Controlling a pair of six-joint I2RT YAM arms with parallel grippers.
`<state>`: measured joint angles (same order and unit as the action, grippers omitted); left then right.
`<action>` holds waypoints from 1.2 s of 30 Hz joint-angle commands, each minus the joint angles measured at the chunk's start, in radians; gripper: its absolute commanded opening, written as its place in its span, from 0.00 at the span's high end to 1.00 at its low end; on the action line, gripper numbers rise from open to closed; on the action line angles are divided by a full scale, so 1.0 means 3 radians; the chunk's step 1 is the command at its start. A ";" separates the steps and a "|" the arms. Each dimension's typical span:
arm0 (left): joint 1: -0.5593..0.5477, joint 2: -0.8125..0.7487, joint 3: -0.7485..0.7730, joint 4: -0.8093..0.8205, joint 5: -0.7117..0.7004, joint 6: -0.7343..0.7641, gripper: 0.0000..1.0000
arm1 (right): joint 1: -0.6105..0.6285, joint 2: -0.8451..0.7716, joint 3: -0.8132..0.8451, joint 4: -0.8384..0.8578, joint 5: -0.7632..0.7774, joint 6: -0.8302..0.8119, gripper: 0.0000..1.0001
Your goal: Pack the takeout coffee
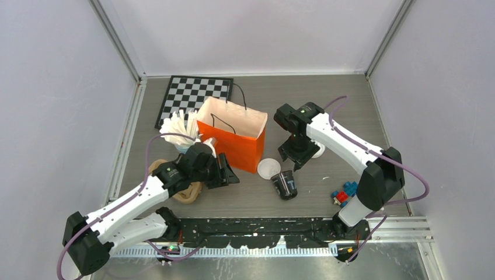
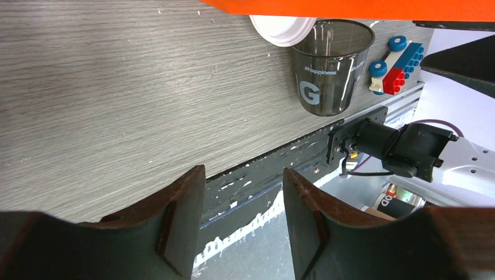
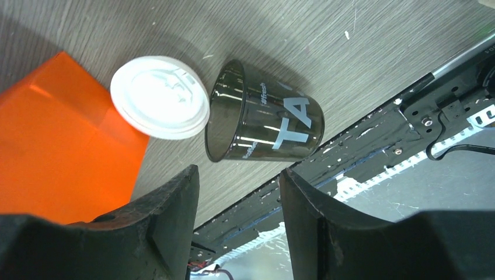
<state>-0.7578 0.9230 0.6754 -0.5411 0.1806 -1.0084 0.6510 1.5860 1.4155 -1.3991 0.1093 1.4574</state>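
A dark cup of the takeout coffee (image 1: 285,184) lies on its side on the table, uncapped, its mouth toward a loose white lid (image 1: 269,168). The right wrist view shows that cup (image 3: 262,122) and lid (image 3: 160,96) just beyond my right gripper (image 3: 239,175), which is open and empty. From above, the right gripper (image 1: 296,158) hangs just behind the cup. My left gripper (image 1: 226,175) hangs beside the orange bag (image 1: 233,140), open and empty (image 2: 244,175). Its camera sees the cup (image 2: 330,76) and lid (image 2: 283,29) farther off.
A second white lid (image 1: 319,150) peeks out behind the right arm. Toy bricks (image 1: 344,193) lie at the front right. A light-blue cup of white sticks (image 1: 182,131) stands left of the bag, with a chessboard (image 1: 192,96) behind it. A wooden ring (image 1: 188,191) lies under the left arm.
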 commanded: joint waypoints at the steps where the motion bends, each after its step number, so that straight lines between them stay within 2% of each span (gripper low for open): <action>1: 0.0013 -0.0082 0.0133 -0.0084 -0.0100 0.0091 0.47 | -0.0067 0.0124 -0.0085 0.0076 0.0067 0.0078 0.42; 8: 0.0015 -0.0103 0.0166 -0.0146 -0.0154 0.0120 0.47 | -0.0117 0.0392 -0.0133 0.0194 -0.0034 -0.0012 0.42; 21: 0.0015 -0.0315 0.0147 -0.0356 -0.0361 0.0081 0.47 | -0.0115 0.0339 -0.0497 0.0305 -0.0108 -0.0041 0.48; 23: 0.0015 -0.0351 0.0142 -0.0382 -0.0376 0.0071 0.47 | -0.0115 0.0330 -0.0516 0.0324 -0.0096 -0.0055 0.53; 27: 0.0015 -0.0391 0.0144 -0.0419 -0.0407 0.0051 0.47 | -0.0119 0.0231 -0.0519 0.0352 -0.0064 -0.0146 0.78; 32: 0.0015 -0.0415 0.0178 -0.0453 -0.0423 0.0033 0.47 | -0.0118 -0.0089 -0.0540 0.0204 0.0129 -0.0324 0.98; 36: 0.0014 -0.0419 0.0269 -0.0510 -0.0400 0.0035 0.47 | -0.0116 -0.0546 -0.0688 0.0286 0.0199 -0.0555 1.00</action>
<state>-0.7570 0.8135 0.6937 -0.6769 0.0746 -0.9916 0.6197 1.5745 1.2423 -1.2942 0.1135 1.3621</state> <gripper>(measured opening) 0.530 0.016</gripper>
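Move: The black cup lies on its side almost under my right hand, about 3 cm back, 1 cm to the left and roughly 9 cm below. Its loose white lid lies some 5 cm ahead and 8 cm left of that hand, close to the cup's mouth. The orange bag stands farther off, about 12 cm ahead and 20 cm left. From my left hand the cup is some 18 cm to the right and 2 cm ahead, 9 cm lower. I lower my open right hand about 7 cm onto the lying cup, drawing a little back over it as my fingertips tip some 10 degrees towards my base. At the bottom I shut the fingers fully, with nothing between them, then start back up by roughly 3 cm. My left hand, open and empty, eases left, away from the cup. ##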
